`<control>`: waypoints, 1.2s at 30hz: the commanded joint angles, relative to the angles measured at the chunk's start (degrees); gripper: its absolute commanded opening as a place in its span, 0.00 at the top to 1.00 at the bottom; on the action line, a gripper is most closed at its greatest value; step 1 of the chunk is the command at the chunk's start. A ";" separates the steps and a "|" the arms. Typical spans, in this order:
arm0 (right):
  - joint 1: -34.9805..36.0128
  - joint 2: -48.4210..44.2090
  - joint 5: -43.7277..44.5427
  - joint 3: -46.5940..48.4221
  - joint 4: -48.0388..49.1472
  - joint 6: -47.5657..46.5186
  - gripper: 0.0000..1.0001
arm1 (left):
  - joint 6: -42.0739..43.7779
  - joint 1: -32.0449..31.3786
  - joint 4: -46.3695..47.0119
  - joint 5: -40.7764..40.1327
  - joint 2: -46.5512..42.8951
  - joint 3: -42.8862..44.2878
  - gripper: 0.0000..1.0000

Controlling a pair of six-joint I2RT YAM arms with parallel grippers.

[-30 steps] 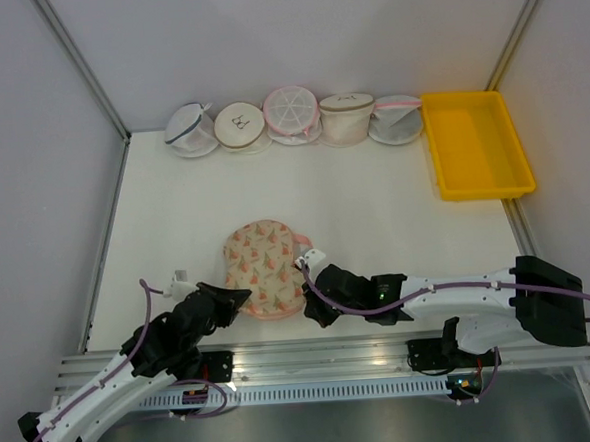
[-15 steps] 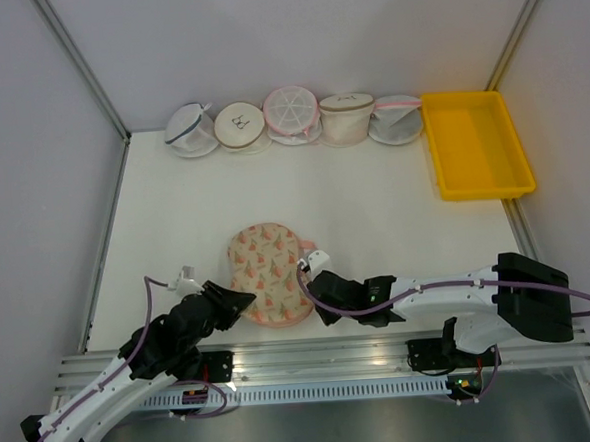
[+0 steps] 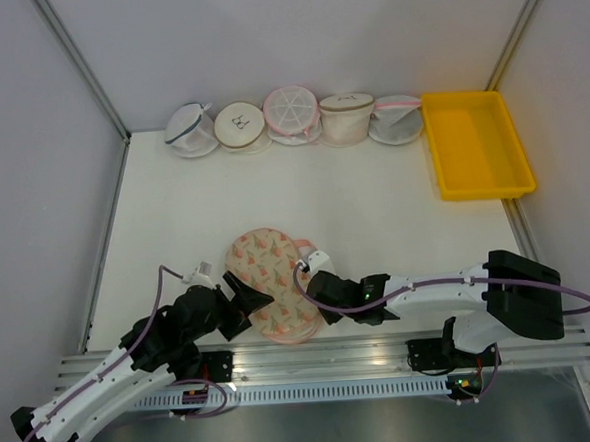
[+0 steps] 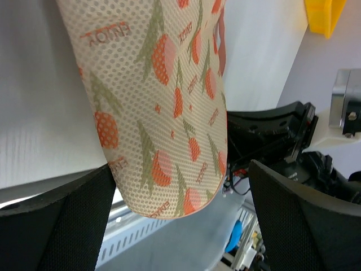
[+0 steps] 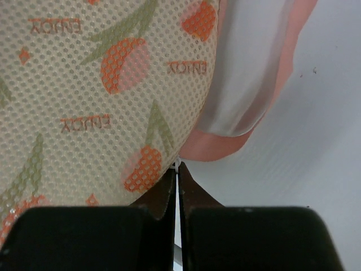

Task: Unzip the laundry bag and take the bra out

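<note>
The laundry bag (image 3: pixel 269 281), cream mesh with orange print and pink trim, lies near the table's front edge; its near end reaches over the edge in the left wrist view (image 4: pixel 163 96). My left gripper (image 3: pixel 242 306) is open, its black fingers (image 4: pixel 56 220) standing either side of the bag's near-left end without touching it. My right gripper (image 3: pixel 315 292) is shut at the bag's right rim, pinching a small white zipper pull (image 5: pixel 178 164) at its tips. The pink loop (image 5: pixel 248 113) lies just beyond. The bra is hidden.
A row of round mesh bags (image 3: pixel 289 116) lines the back of the table. A yellow tray (image 3: pixel 476 145) sits at the back right. The metal rail (image 3: pixel 323 354) runs along the front edge, just below the bag.
My left gripper has opened and let go of the bag's left end. The bag has slid nearer the front edge and turned a little. The right gripper stayed shut and moved down a little.
</note>
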 commanded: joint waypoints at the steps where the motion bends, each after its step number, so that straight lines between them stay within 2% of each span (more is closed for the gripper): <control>1: 0.00 1.65 -0.88 3.18 1.58 -0.80 1.00 | -1.46 0.15 -2.49 7.45 -0.58 2.76 0.00; 4: 0.00 1.92 -3.08 3.27 3.60 -0.89 0.99 | -1.90 0.24 -8.74 6.31 -4.53 4.69 0.00; 5: -0.09 2.09 -3.34 3.36 4.05 -0.89 0.99 | -2.07 0.15 -13.81 4.83 -5.24 5.30 0.00; 8: -0.26 3.23 -2.39 4.32 3.97 -0.37 0.99 | -3.39 0.24 -20.25 5.07 -8.67 4.09 0.00; 14: -3.69 3.68 5.69 5.82 0.10 5.78 1.00 | -7.08 0.15 -22.55 6.92 -17.64 -0.14 0.00; 23: -13.62 -3.96 16.41 3.01 -8.07 18.44 0.99 | -5.77 0.24 -22.47 3.41 -15.01 1.62 0.00; 30: -20.21 -13.19 24.77 -1.29 -19.32 28.89 1.00 | -6.47 0.15 -22.47 2.97 -16.15 0.83 0.00; 32: -20.65 -16.87 25.13 -3.13 -20.38 30.57 1.00 | -6.56 0.24 -22.38 2.70 -16.41 0.91 0.00; 35: -20.83 -18.04 20.40 -4.89 -18.19 28.21 1.00 | -6.73 0.24 -21.94 2.09 -16.33 0.91 0.00; 36: -20.75 -17.60 16.47 -5.16 -15.84 26.98 1.00 | -7.17 0.24 -21.77 2.00 -16.33 0.74 0.00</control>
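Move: The right hand already pinches the laundry bag's zipper pull; the bag's middle is about 6 cm to its left, 1 cm nearer the base and roughly level. The pink strap is some 5 cm ahead, 1 cm right. The clear table it carries towards lies about 9 cm ahead, 14 cm right and 7 cm below. From the open left hand, the bag's middle is 6 cm ahead, 5 cm right and slightly below, about 3 cm. After edging about 2 cm left, the right hand sweeps forward and then right to the clear table, ending some 9 cm farther out and 14 cm to the right, slightly higher, turning about 50 degrees clockwise, still pinching the zipper pull and carrying the laundry bag along. Meanwhile the left hand, fingers kept wide open, draws back and left away from the bag, sinks a little, then waits. ##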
